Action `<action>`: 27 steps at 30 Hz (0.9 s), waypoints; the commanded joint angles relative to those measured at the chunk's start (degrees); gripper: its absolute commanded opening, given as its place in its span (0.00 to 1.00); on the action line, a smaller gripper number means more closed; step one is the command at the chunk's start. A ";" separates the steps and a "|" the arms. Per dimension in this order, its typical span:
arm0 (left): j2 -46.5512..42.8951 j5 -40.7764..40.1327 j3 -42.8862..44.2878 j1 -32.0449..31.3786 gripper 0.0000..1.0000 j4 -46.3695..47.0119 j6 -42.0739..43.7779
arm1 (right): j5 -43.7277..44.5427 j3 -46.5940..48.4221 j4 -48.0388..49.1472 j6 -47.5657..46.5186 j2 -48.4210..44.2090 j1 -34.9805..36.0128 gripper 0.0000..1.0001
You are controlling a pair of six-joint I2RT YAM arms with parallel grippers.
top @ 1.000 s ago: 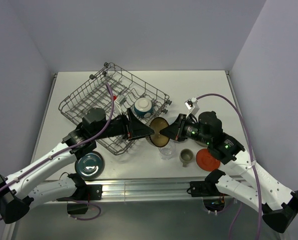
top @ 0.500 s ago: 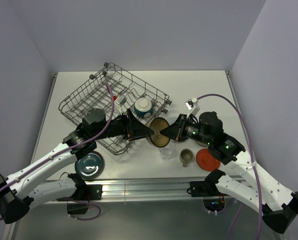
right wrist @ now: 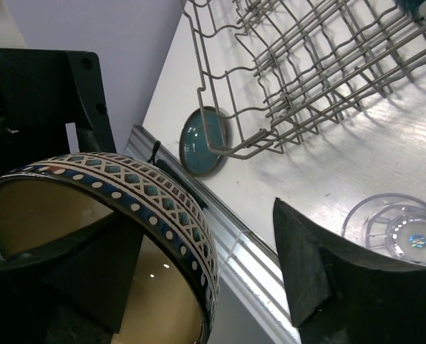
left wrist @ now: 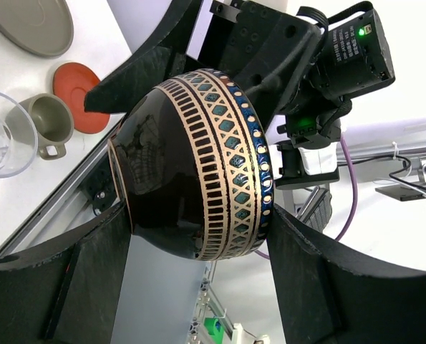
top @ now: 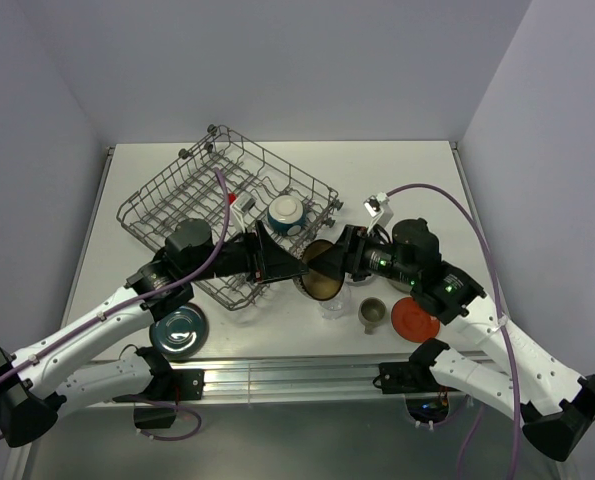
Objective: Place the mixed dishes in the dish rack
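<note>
The brown bowl (top: 319, 274), patterned with cream and blue bands, hangs on its side above the table just right of the dish rack (top: 197, 190). My left gripper (top: 299, 266) is shut on it; in the left wrist view its fingers (left wrist: 98, 272) press the bowl (left wrist: 198, 165) from both sides. My right gripper (top: 324, 268) faces it, open: one finger sits inside the bowl (right wrist: 152, 193), the other finger (right wrist: 309, 258) stands well clear of the rim. A cream bowl (top: 286, 212) with a blue band sits in the rack.
On the table lie a dark teal dish (top: 178, 331) near the left arm, a clear glass (top: 332, 303), a grey mug (top: 372, 314) and a red-orange saucer (top: 414, 320). A pale plate (left wrist: 30, 25) shows in the left wrist view. The rack's wire corner (right wrist: 270, 136) is close.
My right gripper has opened and let go of the brown bowl's rim, and it has shifted slightly left. The left gripper has closed a little onto the bowl and holds it.
</note>
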 commanded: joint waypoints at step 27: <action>-1.52 -10.33 12.98 16.07 0.00 -23.09 17.47 | 6.65 2.35 -3.47 -3.48 -3.28 -0.01 1.00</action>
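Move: The left hand holds the brown bowl, and the middle of the dish rack lies about 25 cm ahead of it, 17 cm to its left and 22 cm below. The teal bowl in the rack is some 26 cm ahead and 3 cm left, equally low; the clear glass is 4 cm ahead, 9 cm right and 24 cm below. From the right hand the rack's middle is roughly 23 cm ahead, 21 cm left and 20 cm below. Left hand carries the brown bowl some 10 cm forward-left and slightly down towards the rack; right fingers widen. ##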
